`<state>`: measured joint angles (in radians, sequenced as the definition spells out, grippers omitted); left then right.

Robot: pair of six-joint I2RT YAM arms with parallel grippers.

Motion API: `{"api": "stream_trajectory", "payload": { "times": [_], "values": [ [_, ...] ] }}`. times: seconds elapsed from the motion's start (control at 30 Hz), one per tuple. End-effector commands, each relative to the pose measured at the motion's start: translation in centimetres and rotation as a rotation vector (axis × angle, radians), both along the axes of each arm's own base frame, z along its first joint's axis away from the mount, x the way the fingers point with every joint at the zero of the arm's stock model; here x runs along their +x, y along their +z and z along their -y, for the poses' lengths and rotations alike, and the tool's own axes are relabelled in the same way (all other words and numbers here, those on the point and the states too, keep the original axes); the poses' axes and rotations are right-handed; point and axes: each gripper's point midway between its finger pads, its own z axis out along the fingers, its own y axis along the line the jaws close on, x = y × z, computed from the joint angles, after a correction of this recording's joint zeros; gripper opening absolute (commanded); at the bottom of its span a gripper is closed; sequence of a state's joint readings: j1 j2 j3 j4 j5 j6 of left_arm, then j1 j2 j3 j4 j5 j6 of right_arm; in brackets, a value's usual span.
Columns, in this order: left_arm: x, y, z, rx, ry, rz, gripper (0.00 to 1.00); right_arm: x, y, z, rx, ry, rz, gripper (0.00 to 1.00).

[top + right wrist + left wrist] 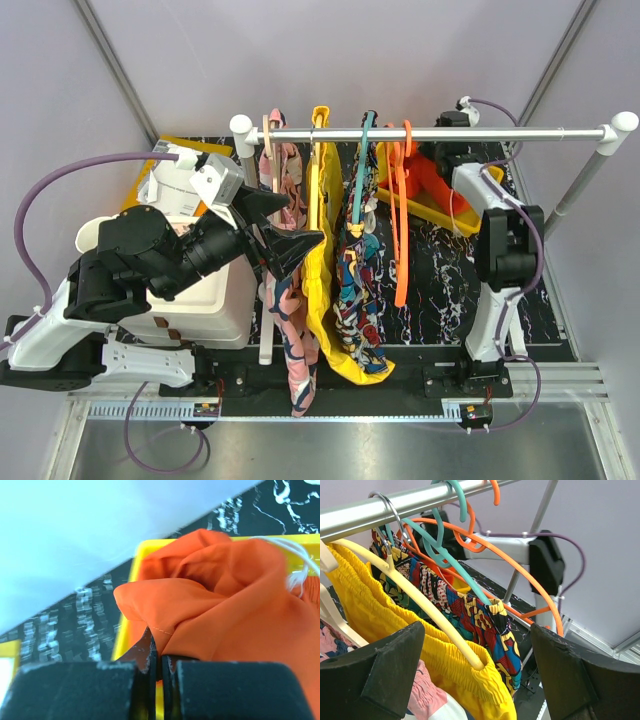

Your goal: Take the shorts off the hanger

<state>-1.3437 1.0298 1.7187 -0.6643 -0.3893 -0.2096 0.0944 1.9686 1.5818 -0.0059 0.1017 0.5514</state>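
The orange-red shorts (428, 182) lie bunched in a yellow bin (462, 222) at the back right, off the hanger. In the right wrist view the shorts (225, 605) fill the middle and right of the frame, with the pale drawstring (300, 565) at the right. My right gripper (160, 666) is shut on a fold of the shorts over the yellow bin's rim (124, 630). The orange hanger (401, 250) hangs bare on the rail (450, 133); it also shows in the left wrist view (520, 570). My left gripper (477, 680) is open beside the yellow garment (445, 670).
A teal hanger (445, 565) carries a multicoloured garment (480, 625). A pale hanger (420, 615) carries the yellow garment. A pink patterned garment (295, 340) hangs at the left. A white box (200, 295) sits under the left arm. The rail's posts (241, 125) stand at both ends.
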Motion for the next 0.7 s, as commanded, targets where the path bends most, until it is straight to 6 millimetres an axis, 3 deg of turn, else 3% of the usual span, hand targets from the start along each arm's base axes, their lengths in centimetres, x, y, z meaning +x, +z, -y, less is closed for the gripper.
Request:
{"api": "stream_trajectory", "payload": {
  "times": [0.0, 0.1, 0.17, 0.33, 0.43, 0.47, 0.5, 0.67],
  "values": [
    [-0.4, 0.5, -0.3, -0.026, -0.012, -0.007, 0.91, 1.7, -5.3, 1.4, -0.074, -0.028, -0.113, 0.0],
    [-0.4, 0.3, -0.5, -0.023, -0.011, -0.013, 0.91, 1.6, -8.2, 0.7, -0.052, -0.002, -0.188, 0.0],
    [-0.3, 0.2, -0.8, -0.025, -0.002, -0.014, 0.91, 1.2, -9.0, 0.7, -0.046, -0.006, -0.213, 0.0],
    [-0.3, 0.1, -1.2, -0.025, 0.004, -0.015, 0.91, -0.4, -8.2, 1.1, -0.061, -0.015, -0.264, 0.05],
    [-0.3, -0.2, -1.2, -0.019, 0.006, -0.017, 0.91, -1.6, -6.5, 1.0, -0.062, -0.002, -0.266, 0.21],
    [-0.3, -0.3, -1.1, -0.017, 0.006, -0.017, 0.91, -2.0, -4.9, 1.2, -0.063, -0.006, -0.244, 0.26],
    [-0.3, -0.3, -1.0, -0.015, 0.004, -0.016, 0.91, -2.6, -4.8, 1.2, -0.067, -0.007, -0.251, 0.4],
    [-0.4, -0.1, -0.6, -0.018, -0.011, -0.011, 0.91, -6.3, -2.5, 1.3, -0.033, -0.019, -0.264, 0.68]
  ]
}}
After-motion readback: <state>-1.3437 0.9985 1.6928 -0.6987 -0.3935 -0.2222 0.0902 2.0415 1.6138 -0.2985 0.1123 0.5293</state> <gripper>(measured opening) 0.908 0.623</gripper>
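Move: The right fingers hold the orange shorts by a bunched edge over the far part of the yellow bin. The bin's middle is roughly 6 cm back, 3 cm to their right and 15 cm below. Nearer the robot, the empty orange hangers hang about 30 cm back, 10 cm left and 20 cm above, and the patterned garment some 28 cm back, 17 cm left and 8 cm above. From the idle left hand, the bin is about 40 cm ahead, 32 cm right and 47 cm below. Drop the right gripper steeply, about 12 cm straight down to the yellow bin, tipping the fingers some 20 degrees further downward while they still pinch the orange cloth. At the bottom, open them wide to let go of the shorts, and draw the hand about 4 cm back and up off the heap. ##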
